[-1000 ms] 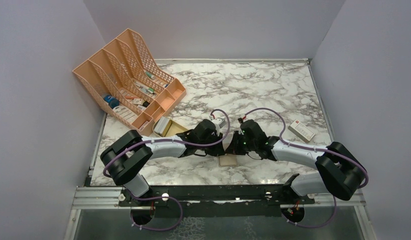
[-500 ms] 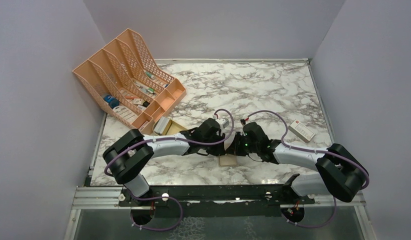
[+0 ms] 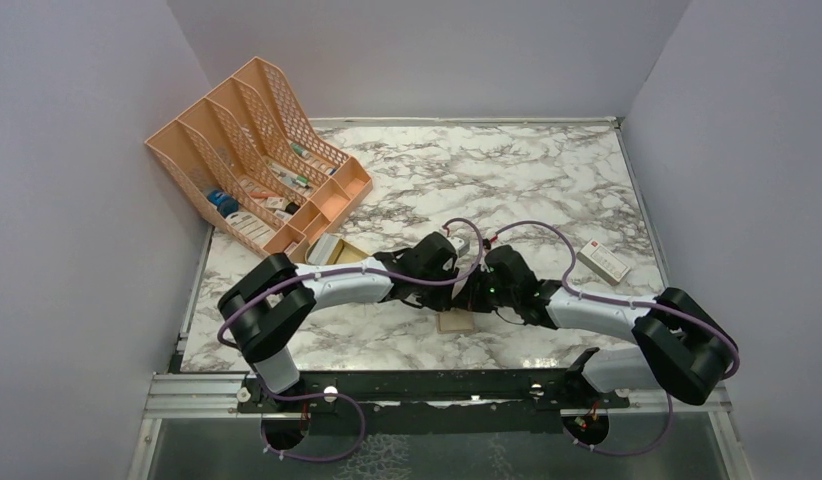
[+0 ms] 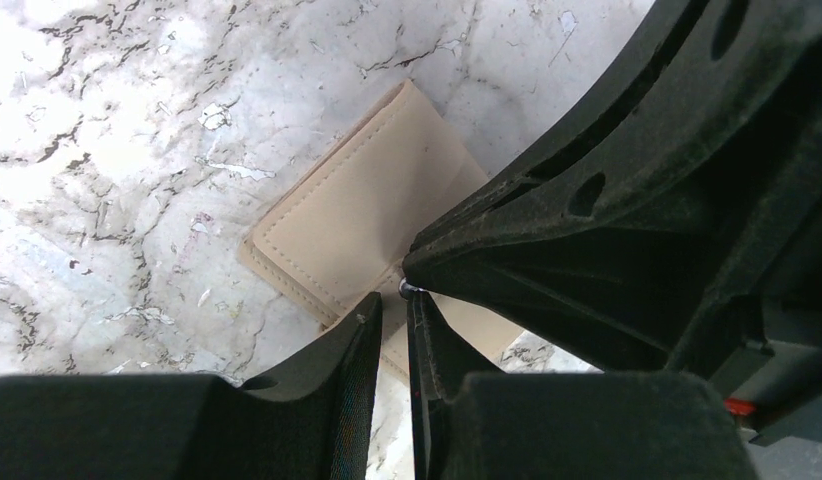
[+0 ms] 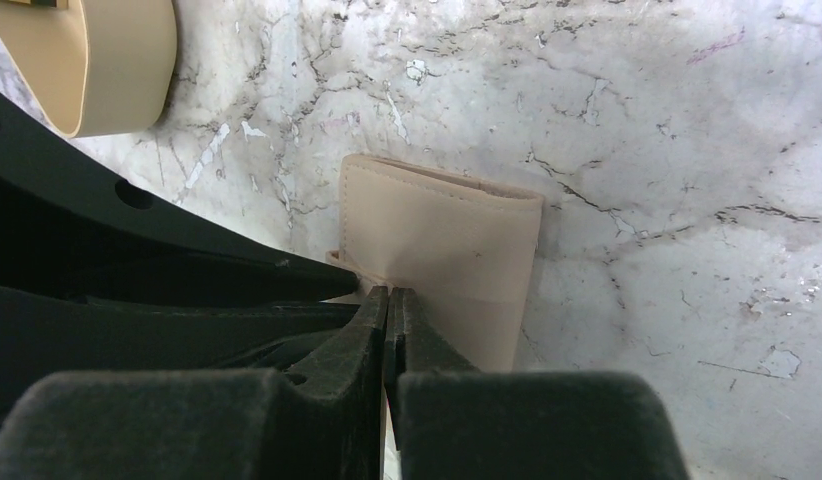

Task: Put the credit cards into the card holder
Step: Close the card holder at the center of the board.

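The tan card holder lies folded shut on the marble, near the front edge, under both grippers. In the right wrist view my right gripper is shut, its tips pinching the near left edge of the card holder, whose cover puckers up toward them. My left gripper pinches the edge of the card holder with a narrow gap between its fingers and the tan cover in that gap. From above, the left gripper and right gripper almost touch. I cannot make out the credit cards.
An orange mesh file rack stands at the back left. A beige oval dish sits just in front of it, close to the left arm, and shows as the dish in the right wrist view. A white box with a red mark lies at the right.
The left arm has turned its gripper a little, still beside the right one over the card holder. The right gripper's fingers have closed the last little bit.
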`<move>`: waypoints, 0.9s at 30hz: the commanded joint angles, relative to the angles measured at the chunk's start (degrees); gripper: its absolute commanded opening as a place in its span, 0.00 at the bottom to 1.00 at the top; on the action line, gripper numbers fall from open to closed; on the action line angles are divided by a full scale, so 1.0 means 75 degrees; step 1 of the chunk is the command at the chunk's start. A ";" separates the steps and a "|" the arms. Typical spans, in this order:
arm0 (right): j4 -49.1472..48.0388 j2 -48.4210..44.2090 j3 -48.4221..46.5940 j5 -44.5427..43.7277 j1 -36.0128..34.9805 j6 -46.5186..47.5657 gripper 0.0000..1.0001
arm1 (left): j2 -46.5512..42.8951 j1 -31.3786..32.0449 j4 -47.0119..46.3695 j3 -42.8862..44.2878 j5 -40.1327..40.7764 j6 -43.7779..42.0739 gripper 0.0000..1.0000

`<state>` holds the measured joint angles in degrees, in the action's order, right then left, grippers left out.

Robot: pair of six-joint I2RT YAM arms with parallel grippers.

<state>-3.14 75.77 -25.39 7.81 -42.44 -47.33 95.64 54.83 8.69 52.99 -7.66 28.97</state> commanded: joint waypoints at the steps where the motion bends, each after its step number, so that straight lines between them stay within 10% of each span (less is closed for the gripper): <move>1: 0.1661 0.0417 0.0534 -0.0567 -0.0269 0.0179 0.01 | 0.0732 -0.0023 0.0893 0.0080 0.0783 -0.0339 0.19; 17: 0.1989 -0.0513 0.0763 -0.1095 -0.0353 -0.0172 0.01 | 0.1015 0.0050 0.0932 0.0246 0.0853 -0.0042 0.20; 27: 0.2683 -0.1872 -0.0436 -0.1092 -0.0353 -0.0217 0.32 | -0.0995 -0.0012 0.0347 0.0051 0.1298 0.0638 0.26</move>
<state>8.32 66.28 -25.32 1.17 -44.69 -49.60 95.85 55.55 11.40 55.18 -5.43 31.14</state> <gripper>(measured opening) 0.287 0.238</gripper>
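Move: The snap tab of the closed card holder is right under the fingertips: about 1 cm right of the left hand's point and 1 cm below, level with the right hand and 1 cm below. The holder's middle lies some 2 cm to the right of the snap. The beige tray is farther off, roughly 21 cm left and 8 cm ahead of the left hand. Right fingers slide some 2 cm right off the snap, then back and up, opening; left hand edges right, returns. ##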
